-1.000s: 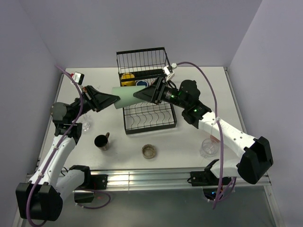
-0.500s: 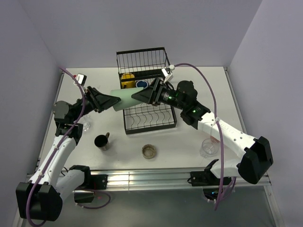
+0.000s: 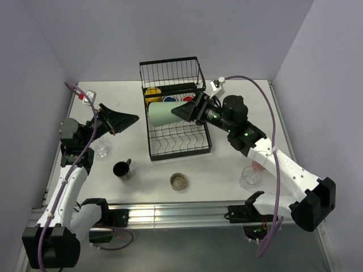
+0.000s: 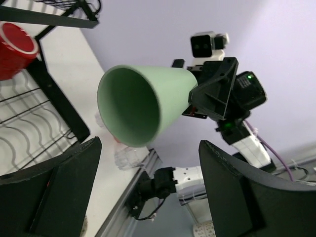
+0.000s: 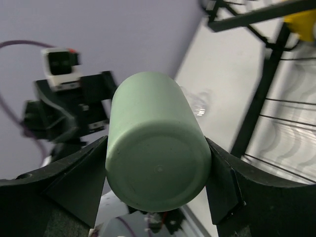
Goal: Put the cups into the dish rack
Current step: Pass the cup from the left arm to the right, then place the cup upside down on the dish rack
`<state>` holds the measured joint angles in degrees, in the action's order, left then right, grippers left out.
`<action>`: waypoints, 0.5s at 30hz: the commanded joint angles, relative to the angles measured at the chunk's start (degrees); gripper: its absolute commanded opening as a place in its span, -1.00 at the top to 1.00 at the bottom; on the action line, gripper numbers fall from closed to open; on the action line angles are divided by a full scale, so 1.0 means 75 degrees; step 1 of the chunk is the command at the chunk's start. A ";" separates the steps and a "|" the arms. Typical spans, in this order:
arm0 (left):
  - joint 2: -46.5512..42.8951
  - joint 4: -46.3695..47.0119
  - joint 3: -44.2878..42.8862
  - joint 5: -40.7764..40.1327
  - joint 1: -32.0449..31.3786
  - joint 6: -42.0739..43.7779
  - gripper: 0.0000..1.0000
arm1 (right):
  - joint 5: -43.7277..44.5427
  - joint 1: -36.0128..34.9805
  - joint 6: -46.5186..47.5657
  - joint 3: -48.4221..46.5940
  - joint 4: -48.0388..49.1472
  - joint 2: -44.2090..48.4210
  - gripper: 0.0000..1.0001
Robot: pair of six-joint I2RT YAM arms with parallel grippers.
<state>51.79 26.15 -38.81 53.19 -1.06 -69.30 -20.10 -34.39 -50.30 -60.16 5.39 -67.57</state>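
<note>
My right gripper (image 3: 181,111) (image 5: 157,144) is shut on the base end of a green tumbler (image 3: 161,111) (image 5: 157,168), which lies sideways in the air over the left side of the black wire dish rack (image 3: 151,137) (image 5: 260,96). The tumbler's mouth (image 4: 129,106) faces my left gripper (image 3: 132,118) (image 4: 149,159). That gripper stands open, left of the rack and apart from the tumbler. A yellow cup (image 3: 152,92), a navy cup (image 3: 169,100) and a red cup (image 3: 189,99) (image 4: 15,49) sit in the rack's far part.
On the table stand a black mug (image 3: 122,169), a low brownish glass (image 3: 178,181), a clear glass (image 3: 250,177) at the right and another clear glass (image 3: 102,150) under the left arm. Purple walls close in both sides.
My left gripper has opened, let go of the green tumbler's mouth end and drawn back to the left. The right gripper has carried the tumbler rightward over the rack.
</note>
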 commanded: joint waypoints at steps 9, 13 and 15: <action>-0.0448 -0.3461 -0.1270 -0.1254 0.0458 0.2547 -0.72 | 0.4212 0.0074 0.2498 -0.2583 -0.5471 -0.0445 1.00; -0.0378 -0.4154 -0.1353 -0.1642 0.0446 0.3027 -0.71 | 0.5163 0.0062 0.2828 -0.2865 -0.6062 -0.1161 1.00; -0.0343 -0.4481 -0.1423 -0.1934 0.0458 0.3227 -0.71 | 0.5433 0.0050 0.2956 -0.2935 -0.6109 -0.1571 1.00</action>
<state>49.36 -1.61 -46.96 43.03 2.07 -50.57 12.58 -34.09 -32.08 -80.77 -33.85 -75.24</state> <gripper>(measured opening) 0.855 0.766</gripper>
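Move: The right hand, already holding the green cup, has the dish rack's empty front half about 12 cm ahead, 3 cm left and 31 cm below. Beyond are the blue mug, 25 cm ahead and 7 cm left, and the red mug, 26 cm ahead and 2 cm right; the small bowl is 11 cm back, 3 cm left. From the empty left hand that rack half lies roughly 14 cm ahead, 14 cm right and 30 cm below. Right hand, gripping the cup, goes 9 cm right, forward, down, fingers tipping down; left eases 4 cm left-forward. ##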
